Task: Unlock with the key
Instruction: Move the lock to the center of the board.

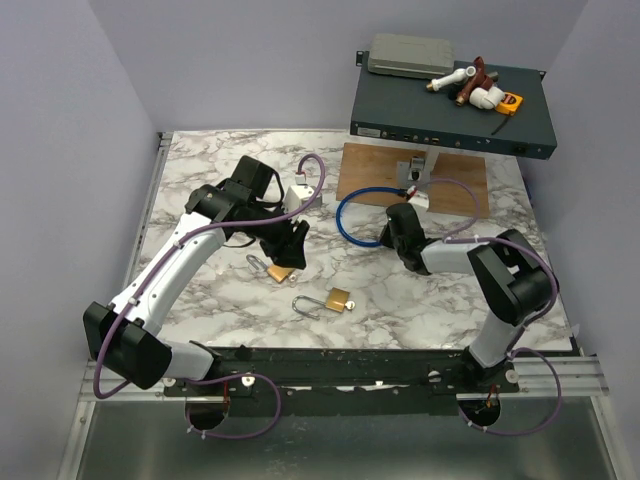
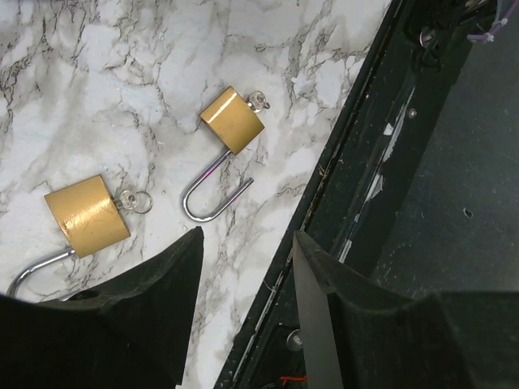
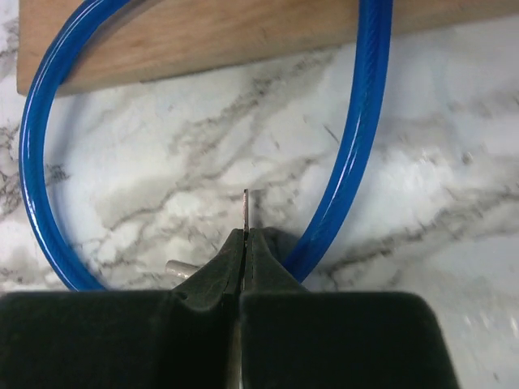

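A thin silvery key [image 3: 246, 204] sticks out edge-on from the tips of my right gripper [image 3: 246, 235], which is shut on it just above the marble, inside a blue cable loop [image 3: 357, 162]. In the top view the right gripper [image 1: 400, 228] sits near the wooden board. Two brass padlocks lie on the marble: one [image 2: 233, 120] with its shackle swung open, the other [image 2: 86, 214] partly hidden behind my left finger. A small ring shows at the base of each. My left gripper [image 2: 247, 235] hovers open and empty above the nearer padlock [image 1: 280, 272]; the other padlock [image 1: 339, 299] lies apart.
A wooden board [image 1: 412, 178] lies at the back right with the blue cable [image 1: 350, 215] looping off it. Behind it a dark blue box [image 1: 450, 110] carries pipe fittings and a grey case. The black front rail [image 2: 365, 162] borders the table.
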Available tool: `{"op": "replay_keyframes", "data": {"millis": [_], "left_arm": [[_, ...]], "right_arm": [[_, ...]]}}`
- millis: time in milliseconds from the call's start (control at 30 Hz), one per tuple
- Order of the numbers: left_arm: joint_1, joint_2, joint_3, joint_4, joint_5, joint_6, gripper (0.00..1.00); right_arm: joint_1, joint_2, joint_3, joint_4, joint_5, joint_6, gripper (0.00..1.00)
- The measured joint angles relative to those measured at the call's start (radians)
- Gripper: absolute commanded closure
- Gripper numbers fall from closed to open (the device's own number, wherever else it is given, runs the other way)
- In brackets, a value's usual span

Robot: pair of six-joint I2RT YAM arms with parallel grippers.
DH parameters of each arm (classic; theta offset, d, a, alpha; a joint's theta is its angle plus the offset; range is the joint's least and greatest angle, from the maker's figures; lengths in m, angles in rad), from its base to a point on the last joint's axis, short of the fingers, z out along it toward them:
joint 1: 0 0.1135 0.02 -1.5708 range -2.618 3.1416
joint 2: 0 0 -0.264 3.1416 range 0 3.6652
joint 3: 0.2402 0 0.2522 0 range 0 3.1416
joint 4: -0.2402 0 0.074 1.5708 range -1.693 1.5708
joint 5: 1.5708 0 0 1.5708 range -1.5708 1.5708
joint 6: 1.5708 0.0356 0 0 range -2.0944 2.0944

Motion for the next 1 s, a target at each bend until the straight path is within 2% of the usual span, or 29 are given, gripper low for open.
{"op": "replay_keyframes", "data": {"millis": [333,567,700,833,1000], "left_arm": [[0.000,-0.002,0.002,-0.009,0.001,0.011,0.53],[-0.027,0.002,0.002,0.013,-0.008,0.014,0.53],[-0.085,0.065,0.038,0.023,-0.036,0.021,0.53],[-0.139,0.225,0.164,0.026,-0.063,0.029,0.53],[-0.169,0.426,0.366,0.055,-0.082,0.007,0.52]], "right_arm": [[0.015,-0.232,-0.252,-0.016,-0.055,0.172,0.99],[0.136,-0.514,-0.375,-0.273,-0.077,0.301,0.99],[0.145,-0.690,-0.384,-0.424,-0.079,0.346,0.99],[0.146,-0.852,-0.359,-0.547,-0.061,0.355,0.99],[0.147,-0.937,-0.186,-0.671,-0.010,0.317,0.99]]}}
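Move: The blue cable lock's ring lies round my right fingertips, which are low inside its near rim; its middle is about 8 cm ahead of my right hand, 3 cm left and 2 cm below. From that hand the wooden board's middle is some 19 cm ahead and 6 cm right, the nearer padlock 20 cm back and 13 cm left. From my raised left hand the ring's middle lies roughly 28 cm ahead, 17 cm right and 21 cm below. I keep my right fingers shut on the key and go on dragging the blue lock by the inside of its near rim, about 16 cm straight back along the table, rolling the hand left side up. Then I lift clear by some 13 cm. Late on, my half-open left hand swings right and forward, high above the table, towards the lock. ##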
